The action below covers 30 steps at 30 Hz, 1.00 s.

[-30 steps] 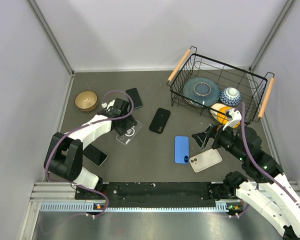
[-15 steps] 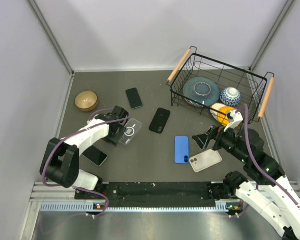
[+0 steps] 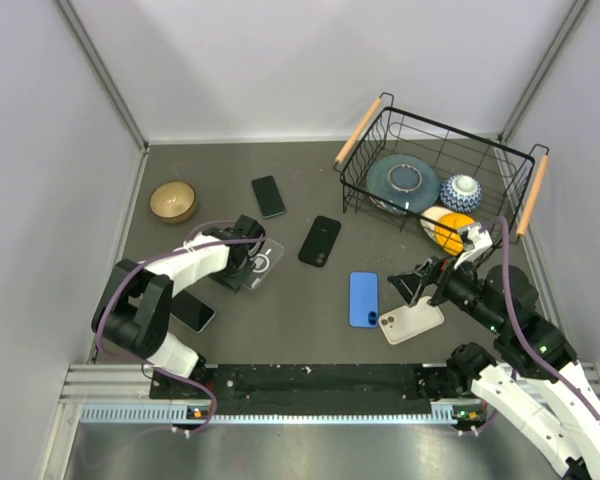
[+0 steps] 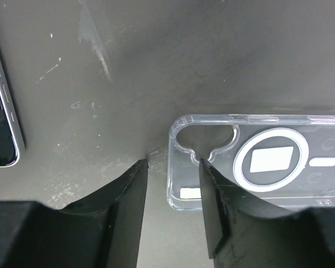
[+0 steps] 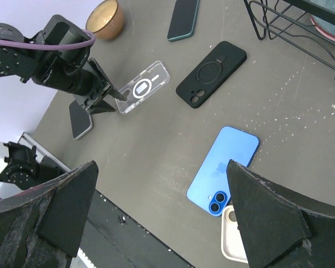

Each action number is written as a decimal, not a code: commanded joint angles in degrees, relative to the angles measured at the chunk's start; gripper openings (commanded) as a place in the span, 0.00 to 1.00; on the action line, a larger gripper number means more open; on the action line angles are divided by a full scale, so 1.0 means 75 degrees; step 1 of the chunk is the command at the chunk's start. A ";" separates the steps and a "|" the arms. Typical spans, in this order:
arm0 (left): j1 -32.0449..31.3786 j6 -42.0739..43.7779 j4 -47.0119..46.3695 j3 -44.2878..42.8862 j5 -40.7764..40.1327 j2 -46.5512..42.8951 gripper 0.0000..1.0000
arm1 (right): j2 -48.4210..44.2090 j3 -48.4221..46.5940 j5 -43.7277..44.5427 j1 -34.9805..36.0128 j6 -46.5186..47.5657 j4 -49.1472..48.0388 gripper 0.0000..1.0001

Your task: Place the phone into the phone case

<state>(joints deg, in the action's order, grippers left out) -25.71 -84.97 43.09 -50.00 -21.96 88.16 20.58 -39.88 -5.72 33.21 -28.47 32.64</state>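
Note:
A clear phone case [image 3: 261, 262] lies flat left of centre, seen too in the left wrist view [image 4: 262, 162] and the right wrist view [image 5: 142, 87]. My left gripper [image 3: 242, 264] is low at its camera-cutout end, jaws apart; one finger [image 4: 215, 206] lies over the case, the other [image 4: 128, 206] beside it on the mat, so the case's short wall sits between them [image 4: 173, 162]. A blue phone [image 3: 364, 298] lies face down near the middle [image 5: 223, 167]. My right gripper [image 3: 420, 280] hovers wide open above it [image 5: 162, 164], holding nothing.
A beige case [image 3: 412, 320] touches the blue phone's near corner. A black case [image 3: 320, 240], a dark phone [image 3: 268, 196] and a silver-edged phone [image 3: 190, 310] also lie on the mat. A wooden bowl [image 3: 173, 200] stands far left; a wire basket [image 3: 520, 160] with dishes stands back right.
My left gripper has swung from the far side of the clear case to its near left end, dropped low, and its jaws have narrowed. The right arm barely moved.

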 commanded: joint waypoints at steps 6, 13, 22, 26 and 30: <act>-0.0028 0.1049 -0.0109 -0.0083 -0.0565 -0.0094 0.00 | -0.0013 -0.0308 -0.0105 0.0072 0.0221 -0.0169 0.99; -0.0040 0.4493 -0.0717 -0.0506 -0.0191 -0.0574 0.00 | 0.0045 -0.0168 0.0153 0.0072 0.0234 -0.0368 0.99; -0.0134 0.8327 -0.1516 -0.0762 0.2260 -0.0669 0.00 | -0.0013 -0.0109 -0.0035 0.0072 0.0128 -0.0614 0.99; -0.0227 0.9146 -0.0672 -0.1266 0.1312 -0.0481 0.00 | -0.0223 -0.0167 -0.0047 0.0072 0.0257 -0.0579 0.99; -0.0625 1.0880 -0.0694 -0.1174 0.1509 -0.0785 0.00 | -0.0376 -0.0121 -0.0117 0.0072 0.0304 -0.0579 0.99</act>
<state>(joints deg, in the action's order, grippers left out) -27.68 -19.27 36.34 -57.28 -10.15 84.25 19.29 -39.81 -5.78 33.21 -27.22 30.87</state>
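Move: The left fingers are down at table height, straddling the near short wall of the clear phone case, whose middle lies about 6 cm ahead and 5 cm to the right. From this hand the black case sits some 13 cm ahead and 24 cm right, and the lower-left phone about 7 cm back and 14 cm left. From the idle right hand, the clear case is roughly 42 cm left, 15 cm ahead and 23 cm below. The left fingers shut on the near end wall of the clear case and pinch it. Keeping that grip, the hand then lifts about 5 cm while swinging some 65 degrees clockwise and drifting right and a little forward, its fingers still pointing mostly down. ##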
